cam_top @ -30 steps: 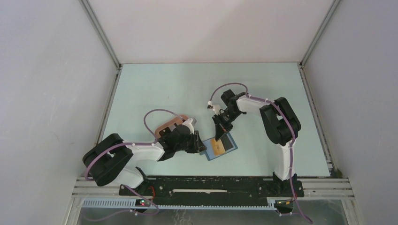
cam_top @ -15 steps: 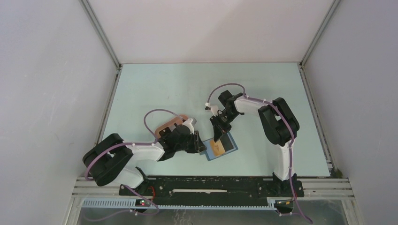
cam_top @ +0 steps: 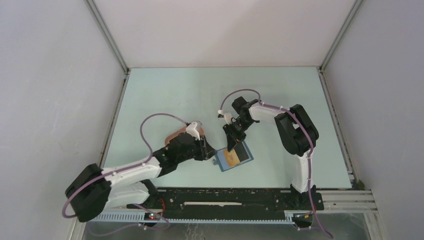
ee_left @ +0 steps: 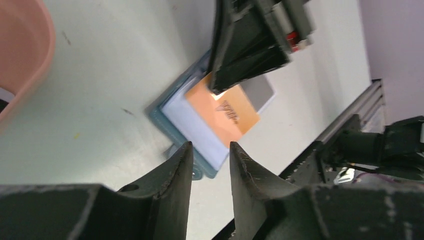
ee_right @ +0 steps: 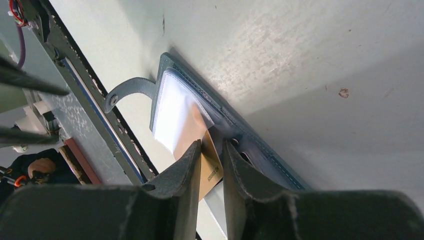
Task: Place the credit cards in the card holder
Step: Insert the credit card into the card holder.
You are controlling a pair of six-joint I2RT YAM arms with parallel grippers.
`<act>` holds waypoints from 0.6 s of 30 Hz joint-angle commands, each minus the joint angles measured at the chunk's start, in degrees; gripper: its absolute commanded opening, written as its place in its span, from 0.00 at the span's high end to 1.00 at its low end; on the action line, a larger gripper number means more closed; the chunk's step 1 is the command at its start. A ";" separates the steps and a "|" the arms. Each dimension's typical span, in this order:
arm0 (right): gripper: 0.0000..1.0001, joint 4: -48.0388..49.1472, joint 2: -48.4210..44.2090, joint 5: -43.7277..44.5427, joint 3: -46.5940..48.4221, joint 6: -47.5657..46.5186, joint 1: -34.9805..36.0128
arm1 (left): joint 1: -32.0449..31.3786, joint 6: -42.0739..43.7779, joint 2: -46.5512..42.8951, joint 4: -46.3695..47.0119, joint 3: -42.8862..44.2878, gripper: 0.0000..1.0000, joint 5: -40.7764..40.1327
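Note:
The blue card holder (cam_top: 243, 154) lies open on the table near the front edge, its small tab (ee_right: 125, 90) pointing towards the rail. A tan-orange credit card (cam_top: 230, 157) sits partly under the holder's clear pocket (ee_left: 192, 120). My right gripper (ee_right: 211, 145) stands over the card's outer end. Its jaws are slightly apart and the card (ee_right: 210, 162) leans on the left finger only. My left gripper (ee_left: 210, 150) hovers open just left of the holder, with nothing between its fingers. In the left wrist view the right gripper's fingers (ee_left: 245, 55) reach down onto the card (ee_left: 225, 107).
A pink oval tray (ee_left: 22, 55) lies left of the holder, mostly hidden under my left arm in the top view (cam_top: 174, 135). The black mounting rail (cam_top: 225, 197) runs close along the holder's near side. White walls enclose the table.
The right gripper's jaws have parted from the tan-orange card they were shut on. The left arm has risen and its gripper has drawn back a little from the holder.

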 commanded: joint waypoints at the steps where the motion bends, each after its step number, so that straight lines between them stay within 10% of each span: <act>1: 0.70 -0.13 -1.62 0.34 1.42 -1.10 -0.05 | -1.74 3.43 -8.45 -0.15 -1.63 0.61 -2.12; 9: 0.70 -0.17 -1.44 0.12 1.38 -1.09 -0.10 | -12.67 10.52 -12.19 11.89 -0.77 0.57 -8.13; 15: 0.71 -0.16 -1.30 0.12 1.43 -1.17 -0.15 | -13.24 3.90 -6.94 27.90 -6.51 0.08 -13.80; 18: 0.71 -0.08 -1.39 0.21 1.43 -1.09 -0.15 | -13.20 0.83 -6.39 32.47 -8.17 0.01 -14.66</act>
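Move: The orange card in the open card holder lies about 6 cm right of the left hand, 1 cm ahead and some 6 cm below. The black card is some 10 cm right, 2 cm ahead. The pink bin stands about 12 cm to the left hand's left and 10 cm ahead. For the right hand, already down at the card's far edge, that card's middle is about 3 cm back, 1 cm right and 1 cm below. The card and holder are left below as the left arm keeps rising, about 9 cm, while drawing back a few centimetres and shifting right; then it eases slightly forward and starts down. Its fingers tip up some 20 degrees and late on spread wide. The right hand stays put, its partly open fingertips still at the card's far edge. ##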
